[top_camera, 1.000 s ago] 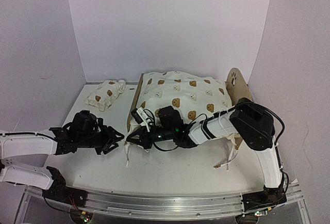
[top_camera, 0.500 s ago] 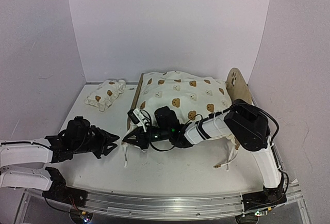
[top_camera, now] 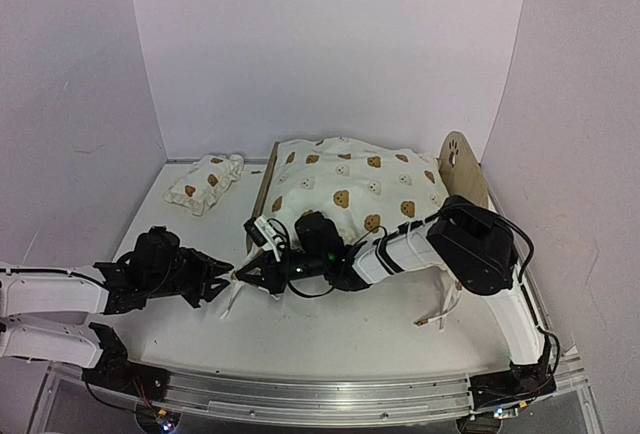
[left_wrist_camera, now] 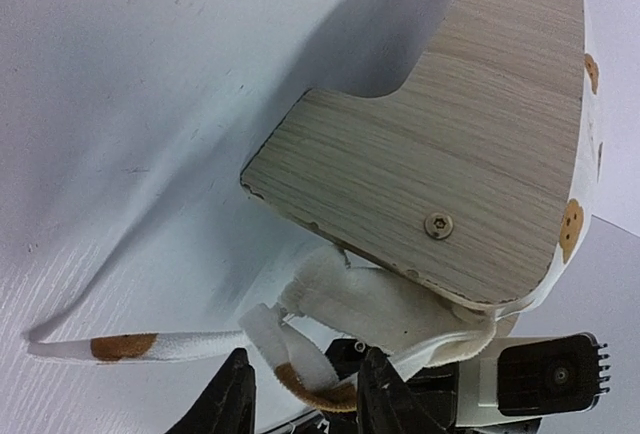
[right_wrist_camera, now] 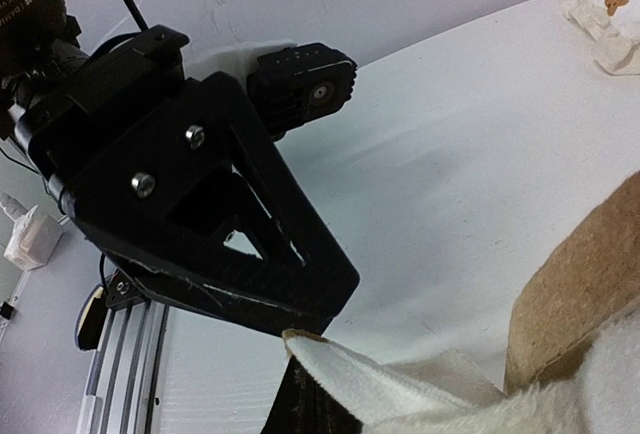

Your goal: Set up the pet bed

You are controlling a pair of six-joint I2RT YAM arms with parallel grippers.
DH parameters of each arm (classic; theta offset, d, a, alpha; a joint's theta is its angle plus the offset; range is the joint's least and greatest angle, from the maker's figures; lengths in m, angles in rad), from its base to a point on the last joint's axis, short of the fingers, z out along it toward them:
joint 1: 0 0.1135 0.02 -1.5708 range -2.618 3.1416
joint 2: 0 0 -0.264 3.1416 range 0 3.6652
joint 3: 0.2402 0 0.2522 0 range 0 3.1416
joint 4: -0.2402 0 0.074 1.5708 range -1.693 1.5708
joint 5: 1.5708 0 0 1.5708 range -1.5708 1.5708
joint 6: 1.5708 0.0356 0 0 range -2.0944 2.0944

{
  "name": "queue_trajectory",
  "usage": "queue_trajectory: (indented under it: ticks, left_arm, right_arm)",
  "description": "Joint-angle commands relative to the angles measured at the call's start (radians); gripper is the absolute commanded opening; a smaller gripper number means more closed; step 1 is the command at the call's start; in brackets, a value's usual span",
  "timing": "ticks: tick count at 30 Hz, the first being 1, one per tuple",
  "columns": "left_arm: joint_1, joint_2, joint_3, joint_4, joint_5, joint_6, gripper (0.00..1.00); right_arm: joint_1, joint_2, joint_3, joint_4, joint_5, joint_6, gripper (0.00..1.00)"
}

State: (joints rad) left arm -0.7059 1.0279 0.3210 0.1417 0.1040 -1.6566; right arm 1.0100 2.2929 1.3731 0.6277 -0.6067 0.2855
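The pet bed [top_camera: 458,159] of light plywood stands mid-table, and its paw-print end board [left_wrist_camera: 470,144] fills the left wrist view. A cream bear-print cushion [top_camera: 345,189] lies over it. My right gripper [top_camera: 254,275] reaches across to the bed's near-left corner and is shut on a cushion tie [right_wrist_camera: 370,386], whose tip sticks out at the right gripper [right_wrist_camera: 305,379]. My left gripper [top_camera: 224,276] faces it from the left. The left gripper [left_wrist_camera: 305,356] stands open, with a loop of the tie [left_wrist_camera: 300,374] hanging between its fingers.
A small matching bear-print pillow [top_camera: 205,182] lies at the back left. Another loose tie [top_camera: 440,306] hangs off the bed's near-right corner. White walls close in the table on three sides. The metal rail [top_camera: 300,394] runs along the near edge.
My left gripper has stayed at the bed's near-left corner and narrowed its jaws around the tie. The right gripper has drawn the tie a little leftward to meet it.
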Motion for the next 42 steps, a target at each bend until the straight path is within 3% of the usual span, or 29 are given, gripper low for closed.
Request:
queue_trajectory:
  ticks: [1,3,7,14,18,24,29,32,42]
  left_arm:
    - [0.0,0.032,0.047,0.074,0.017,0.026,0.31]
    - [0.0,0.046,0.063,0.076,0.019,0.067,0.25]
    - [0.0,0.083,0.072,0.082,0.029,0.096,0.3]
    - [0.0,0.125,0.1,0.109,0.058,0.162,0.25]
    - [0.01,0.114,0.083,0.105,-0.01,0.221,0.28]
    - [0.102,0.234,0.151,0.105,0.055,0.317,0.31]
    - [0.106,0.402,0.271,0.1,0.125,0.485,0.21]
    - [0.102,0.465,0.292,0.099,0.173,0.497,0.15]
    - [0.066,0.476,0.269,0.103,0.284,0.508,0.09]
  right_arm:
    - [-0.002,-0.014,0.003,0.041,0.135,0.011,0.0]
    - [0.0,-0.032,-0.021,0.05,0.197,0.018,0.0]
    - [0.018,-0.062,-0.061,0.062,0.34,0.057,0.0]
    - [0.058,-0.061,-0.055,0.075,0.565,0.079,0.0]
    - [0.059,-0.054,-0.049,0.085,0.585,0.073,0.0]
    - [0.059,-0.063,-0.057,0.088,0.556,0.049,0.0]
    - [0.058,-0.079,-0.074,0.088,0.554,0.047,0.0]
    - [0.059,-0.086,-0.081,0.089,0.569,0.049,0.0]
    - [0.058,-0.101,-0.093,0.083,0.606,0.049,0.0]
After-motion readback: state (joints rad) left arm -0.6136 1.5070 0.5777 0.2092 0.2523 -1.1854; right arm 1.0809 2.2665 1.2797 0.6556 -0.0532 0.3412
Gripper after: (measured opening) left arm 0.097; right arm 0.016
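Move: My left fingers stand half open at the bed tie's loop, about 1 cm ahead, 2 cm to the right and 1 cm down. The end board's near lower corner is roughly 7 cm ahead and 5 cm right of that hand; the tie's loose end trails some 5 cm back, 1 cm left and 8 cm down on the table. My right fingers, shut at the tie, have that same board corner about 6 cm ahead, hardly off to either side. I reach my left hand some 6 cm forward to the end board's near lower corner, sinking and easing right about 3.5 cm each, and turn it clockwise while the fingers draw nearly shut around the tie. My right hand stays shut on the tie and goes ahead and down roughly 4 cm towards the same corner, swinging clockwise about 25 degrees, then nearly holds there. ##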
